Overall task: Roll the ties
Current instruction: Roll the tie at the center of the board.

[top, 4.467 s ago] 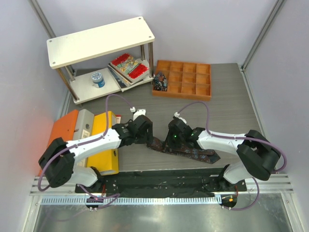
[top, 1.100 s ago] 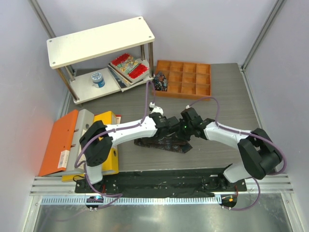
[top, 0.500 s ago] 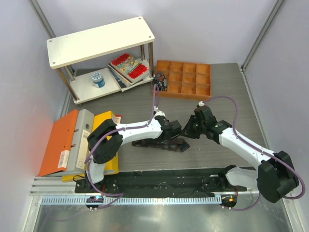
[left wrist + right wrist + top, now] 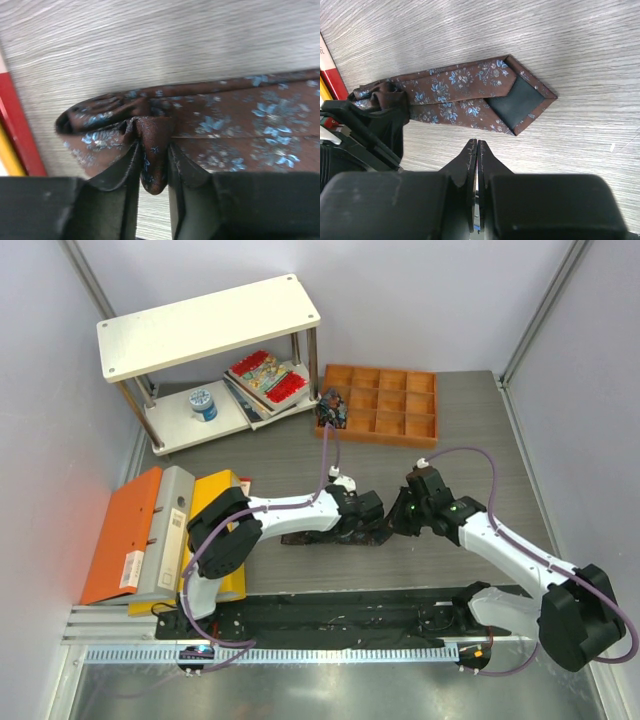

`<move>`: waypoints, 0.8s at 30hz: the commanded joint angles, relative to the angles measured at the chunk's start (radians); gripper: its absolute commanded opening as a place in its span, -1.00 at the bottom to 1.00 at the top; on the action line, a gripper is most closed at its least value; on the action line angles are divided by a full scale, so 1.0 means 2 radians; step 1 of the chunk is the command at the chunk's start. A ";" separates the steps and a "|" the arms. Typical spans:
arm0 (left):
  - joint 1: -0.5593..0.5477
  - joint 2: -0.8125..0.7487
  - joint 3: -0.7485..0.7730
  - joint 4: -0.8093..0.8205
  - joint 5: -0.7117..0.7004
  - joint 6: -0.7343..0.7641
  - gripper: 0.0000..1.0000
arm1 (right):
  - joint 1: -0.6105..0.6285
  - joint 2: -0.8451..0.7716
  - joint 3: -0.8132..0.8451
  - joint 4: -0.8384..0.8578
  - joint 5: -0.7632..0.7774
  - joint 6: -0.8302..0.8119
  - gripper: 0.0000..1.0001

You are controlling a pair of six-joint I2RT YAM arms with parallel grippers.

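A brown tie with blue flowers [image 4: 312, 537] lies folded on the grey table in front of the arms. In the left wrist view my left gripper [image 4: 152, 167] is slightly open around a bunched fold of the tie [image 4: 240, 125] near its looped end. From above, the left gripper [image 4: 370, 525] sits over the tie's left part. My right gripper [image 4: 399, 517] is just right of it. In the right wrist view the right gripper [image 4: 477, 146] is shut and empty, just clear of the tie's pointed wide end [image 4: 517, 102], whose dark lining faces up.
An orange compartment tray [image 4: 390, 405] stands at the back, with a dark patterned bundle [image 4: 331, 408] at its left end. A white shelf [image 4: 205, 325] with books and a blue spool [image 4: 203, 402] is back left. Orange, grey and yellow binders [image 4: 130, 530] lie left.
The tie went from a long strip to a shorter folded one. My left gripper moved right along it with a fold in its jaws. My right gripper came off the tie.
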 commanded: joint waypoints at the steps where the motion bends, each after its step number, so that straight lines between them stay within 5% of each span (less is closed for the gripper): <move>1: -0.002 -0.008 -0.004 0.050 0.036 0.007 -0.31 | -0.002 -0.009 0.009 -0.003 0.011 -0.009 -0.85; 9: 0.000 -0.060 0.000 0.042 0.041 0.023 0.32 | -0.002 0.047 0.072 -0.014 0.014 -0.025 -0.85; 17: 0.020 -0.175 -0.034 0.037 0.056 0.021 0.47 | 0.002 0.112 0.149 -0.017 -0.012 -0.031 -0.85; 24: 0.077 -0.294 -0.131 0.052 0.078 0.047 0.47 | 0.077 0.155 0.178 0.056 -0.042 0.006 -0.84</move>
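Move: The folded bundle at the tie's left end reaches into the left hand's parting fingers, its middle about 4 cm to their left, 1 cm ahead and just below. The black-lined tip lies some 14 cm right of that hand, level with it; the yellow binder stands roughly 22 cm to its left, also level. From the right hand, the folded bundle lies about 17 cm left, 3 cm ahead and 6 cm below. Drifting right about 2 cm while its fingers spread wide, the left hand lets go of the pinched ridge of the tie, then lifts about 10 cm clear and swings back left, rolling some 20 degrees so that its left side dips. The right hand, still shut and above the table, goes forward, then left towards the folded bundle, rising a little. ##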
